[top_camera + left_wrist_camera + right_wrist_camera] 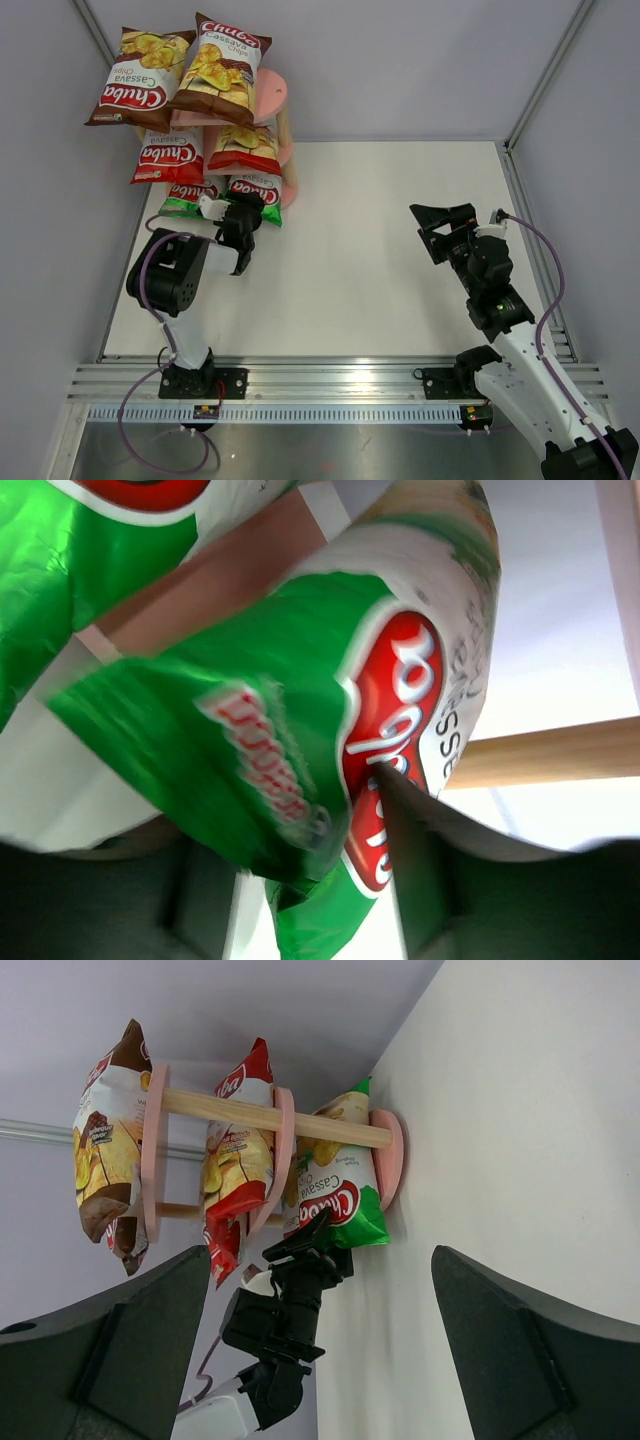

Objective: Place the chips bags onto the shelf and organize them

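Note:
The pink shelf (272, 95) stands at the table's far left corner. Two brown chips bags (135, 80) (220, 65) lie on its top board, two red-white bags (168, 155) (245, 148) on the middle one. Two green bags (185, 200) (255, 195) sit on the bottom tier. My left gripper (243, 208) is at the right green bag (280, 730), whose lower edge hangs between the parted jaws. One finger (430, 870) touches it and a gap shows on the other side. My right gripper (432, 232) hovers open and empty at mid-right.
A wooden shelf post (550, 750) runs just beyond the green bag. Grey walls close in the table on the left, back and right. The right wrist view shows the shelf (385, 1155) from the side with my left arm (290, 1310) in front of it.

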Tool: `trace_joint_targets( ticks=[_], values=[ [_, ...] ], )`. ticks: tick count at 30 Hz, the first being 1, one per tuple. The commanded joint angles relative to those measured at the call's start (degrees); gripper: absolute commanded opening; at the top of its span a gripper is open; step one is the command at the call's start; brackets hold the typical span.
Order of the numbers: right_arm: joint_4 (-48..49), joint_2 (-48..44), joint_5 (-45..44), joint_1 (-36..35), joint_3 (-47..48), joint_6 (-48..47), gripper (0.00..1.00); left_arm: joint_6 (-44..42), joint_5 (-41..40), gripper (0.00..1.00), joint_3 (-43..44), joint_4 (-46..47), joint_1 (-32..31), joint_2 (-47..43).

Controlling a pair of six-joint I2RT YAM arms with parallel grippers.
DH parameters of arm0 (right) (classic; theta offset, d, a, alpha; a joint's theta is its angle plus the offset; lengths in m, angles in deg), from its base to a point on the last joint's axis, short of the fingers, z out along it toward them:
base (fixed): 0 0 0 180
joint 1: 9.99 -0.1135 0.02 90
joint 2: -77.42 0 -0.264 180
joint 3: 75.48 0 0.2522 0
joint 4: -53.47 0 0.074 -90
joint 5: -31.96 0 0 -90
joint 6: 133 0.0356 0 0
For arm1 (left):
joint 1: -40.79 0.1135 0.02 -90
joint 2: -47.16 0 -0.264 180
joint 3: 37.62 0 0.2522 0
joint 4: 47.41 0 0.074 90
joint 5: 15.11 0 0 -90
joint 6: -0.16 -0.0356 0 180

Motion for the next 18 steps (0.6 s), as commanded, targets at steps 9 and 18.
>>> trace_joint_targets(
  ticks=[9, 18],
  values=[
    [0.3, -1.0, 0.1, 0.4, 0.7, -2.5, 0.99, -2.0, 2.1, 0.90, -5.7, 3.2, 0.3, -6.5],
    [-2.4, 5.6, 5.2, 0.5, 5.1, -13.1, 0.99, -3.6, 3.1, 0.99, -10.1, -10.1, 0.3, -18.3]
  ],
)
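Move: The right green chips bag already stands on the bottom shelf, its middle about 7 cm ahead of the left hand, 1 cm left and 3 cm higher. The left green bag is roughly 14 cm left and 6 cm ahead; the right red bag on the shelf above is 6 cm ahead, 1 cm left and 17 cm up. From the right hand, the right green bag lies some 25 cm ahead, 38 cm left and 17 cm lower. Half-open left fingers spread fully, backing about 5 cm from the green bag, dipping 2 cm, then rising 4. ##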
